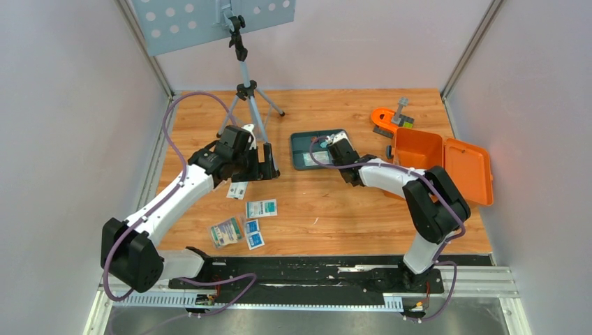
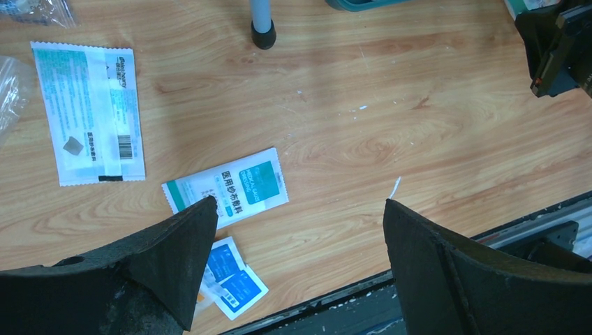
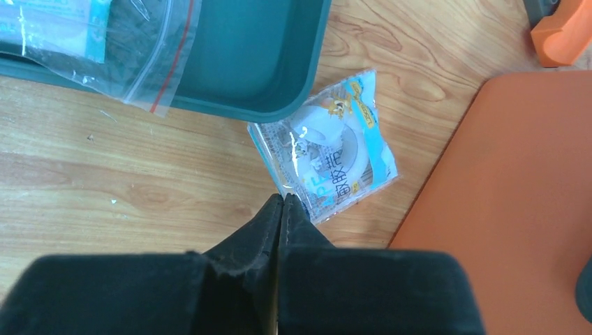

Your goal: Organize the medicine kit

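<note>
The medicine kit (image 1: pixel 419 150) is an orange box lying open at the right, its lid (image 1: pixel 469 171) folded out; its orange side (image 3: pixel 509 209) fills the right of the right wrist view. Between it and the dark teal tray (image 3: pixel 258 70) lies a clear packet (image 3: pixel 328 146) holding a white tape roll. My right gripper (image 3: pixel 281 199) is shut, its tips pinching the packet's near corner. My left gripper (image 2: pixel 300 202) hangs wide open above the wood, nothing between its fingers, over a teal-and-white gauze packet (image 2: pixel 227 187) and small blue packets (image 2: pixel 227 276).
A zip bag (image 3: pixel 139 49) lies in the tray (image 1: pixel 317 149). More packets (image 1: pixel 261 208) are scattered front left. A tripod (image 1: pixel 244 91) stands at the back, one foot (image 2: pixel 263 31) near my left gripper (image 1: pixel 267 162). A small orange curved piece (image 1: pixel 384 118) lies behind the kit.
</note>
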Action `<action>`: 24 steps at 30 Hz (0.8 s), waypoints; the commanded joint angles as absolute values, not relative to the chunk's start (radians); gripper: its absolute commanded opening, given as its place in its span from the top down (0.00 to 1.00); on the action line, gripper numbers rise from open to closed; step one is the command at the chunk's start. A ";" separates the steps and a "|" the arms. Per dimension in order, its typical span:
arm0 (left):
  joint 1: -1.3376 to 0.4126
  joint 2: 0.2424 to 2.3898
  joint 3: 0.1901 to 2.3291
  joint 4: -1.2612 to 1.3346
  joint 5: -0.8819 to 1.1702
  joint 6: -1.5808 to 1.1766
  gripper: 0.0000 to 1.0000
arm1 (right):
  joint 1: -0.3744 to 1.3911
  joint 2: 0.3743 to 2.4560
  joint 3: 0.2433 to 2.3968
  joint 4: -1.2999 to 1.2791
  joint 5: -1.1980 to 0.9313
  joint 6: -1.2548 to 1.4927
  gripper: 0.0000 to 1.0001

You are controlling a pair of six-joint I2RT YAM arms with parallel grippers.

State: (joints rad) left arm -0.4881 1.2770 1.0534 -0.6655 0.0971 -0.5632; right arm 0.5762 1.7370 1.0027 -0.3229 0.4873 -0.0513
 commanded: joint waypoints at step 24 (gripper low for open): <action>-0.483 1.208 1.074 -0.670 0.063 -0.552 0.04 | 0.417 1.199 1.234 -0.428 0.521 0.083 1.00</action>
State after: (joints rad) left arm -0.4881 1.2434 1.0523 -0.6720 0.0826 -0.5610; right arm 0.4973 1.2518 1.1656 -0.4145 0.4820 0.0479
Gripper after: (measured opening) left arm 0.960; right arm 0.003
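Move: The right hand's shut fingers already hold the near corner of the clear blue packet, whose middle is about 3 cm ahead and 1 cm right. The orange box, where the packet is headed, sits some 16 cm right, 4 cm farther out; the green tray 8 cm left and 8 cm ahead, the toy slide 9 cm right and 15 cm ahead. From the left hand the box is about 36 cm right, 8 cm ahead, 7 cm lower. Keeping its pinch, the right hand lifts the packet about 22 cm nearly straight up, fingertips tilting up some 25 degrees. ##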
